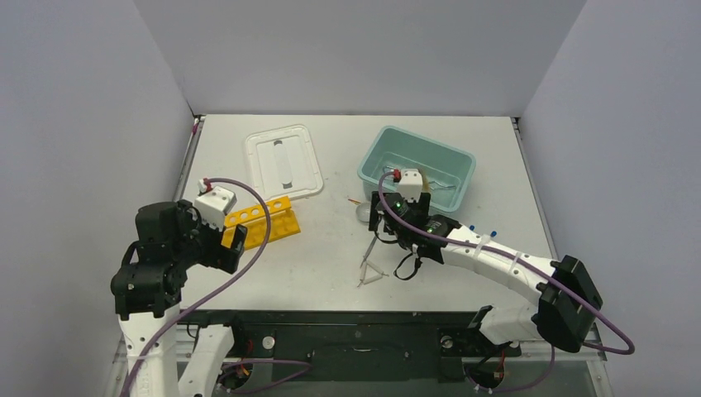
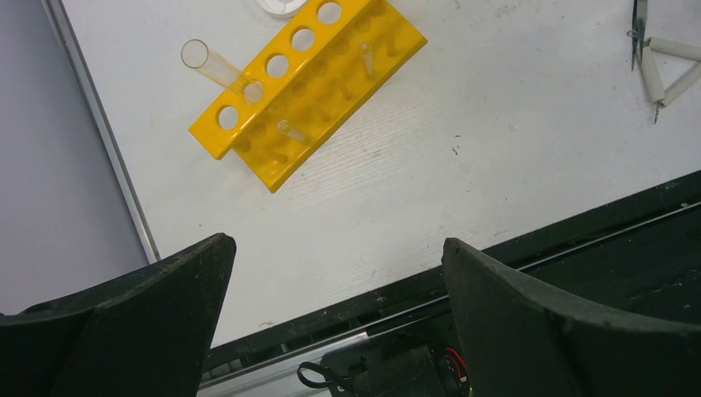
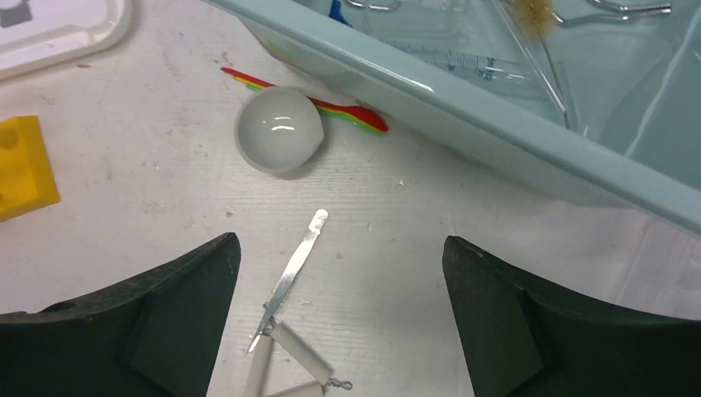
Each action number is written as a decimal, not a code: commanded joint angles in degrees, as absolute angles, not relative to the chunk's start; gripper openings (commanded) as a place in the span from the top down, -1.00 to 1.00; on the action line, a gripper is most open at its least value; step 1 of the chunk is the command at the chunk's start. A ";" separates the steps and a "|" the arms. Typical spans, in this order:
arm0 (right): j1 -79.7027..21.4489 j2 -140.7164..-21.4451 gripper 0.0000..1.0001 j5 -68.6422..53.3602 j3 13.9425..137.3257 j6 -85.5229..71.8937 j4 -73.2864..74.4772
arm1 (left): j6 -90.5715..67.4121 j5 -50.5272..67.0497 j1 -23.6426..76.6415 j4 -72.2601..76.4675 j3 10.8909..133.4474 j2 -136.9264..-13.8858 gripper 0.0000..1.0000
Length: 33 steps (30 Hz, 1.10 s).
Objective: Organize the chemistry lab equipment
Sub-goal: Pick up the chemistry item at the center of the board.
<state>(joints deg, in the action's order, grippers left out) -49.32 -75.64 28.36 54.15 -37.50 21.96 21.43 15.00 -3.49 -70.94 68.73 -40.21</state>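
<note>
My right gripper point(image 1: 401, 210) point(image 3: 339, 244) hangs open and empty over the table, just in front of the teal tub point(image 1: 460, 155) point(image 3: 463, 112). Below it lie a flat metal spatula point(image 3: 293, 277) point(image 1: 369, 248) and the wire triangle point(image 3: 285, 364) point(image 1: 372, 275). A round dish point(image 3: 278, 131) point(image 1: 364, 212) sits ahead by the tub wall, next to a rainbow-coloured stick point(image 3: 347, 112). Inside the tub lie a tan-bristled brush point(image 3: 533, 12), a graduated glass tube point(image 3: 446, 58) and metal tongs point(image 3: 628, 8). My left gripper point(image 1: 221, 240) point(image 2: 337, 241) is open and empty near the yellow rack point(image 1: 260, 222) point(image 2: 322, 78), which holds a glass tube point(image 2: 216, 66).
The white lid point(image 1: 283, 161) point(image 3: 58, 25) lies at the back, left of the tub. Two blue-capped vials point(image 1: 482, 229) rest on the table behind my right arm. The table's near edge point(image 2: 463, 265) runs under my left gripper. Grey walls close in three sides.
</note>
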 commanded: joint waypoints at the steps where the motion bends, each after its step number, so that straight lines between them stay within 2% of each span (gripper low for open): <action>1: -50.45 -73.92 -0.76 33.19 52.50 -42.57 20.56 | 22.19 14.05 -3.70 -69.92 67.15 -39.27 -0.93; 4: -52.33 -74.29 -0.76 36.64 52.10 -43.97 22.86 | 23.08 12.83 -3.69 -70.10 66.00 -38.63 -0.93; 19: -52.46 -73.54 -0.69 38.47 43.83 -50.49 23.16 | 25.88 8.83 -3.69 -68.87 60.39 -35.87 -0.93; 33: -48.46 -75.18 -0.64 34.16 39.15 -53.46 20.98 | 26.73 8.26 -3.69 -69.21 60.69 -35.44 -0.93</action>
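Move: The clear glass rod on the table lies about 8 cm to the right of the right gripper, 5 cm back and some 13 cm below. Also at table height, from this hand, the white dish is about 8 cm ahead and 6 cm left, and the metal spatula 2 cm back and 5 cm left. The teal bin's middle is about 20 cm ahead, 8 cm right. For the left gripper the rod is some 51 cm right, 7 cm ahead and 24 cm down. Lower the right gripper about 8 cm while carrying it some 6 cm right and 3 cm back, away from the bin and dish and down towards the glass rod. Turn it about 15 degrees clockwise, tip the fingers slightly down and keep them wide open, touching nothing. Meanwhile sink the empty left gripper about 4 cm, easing a little left. ##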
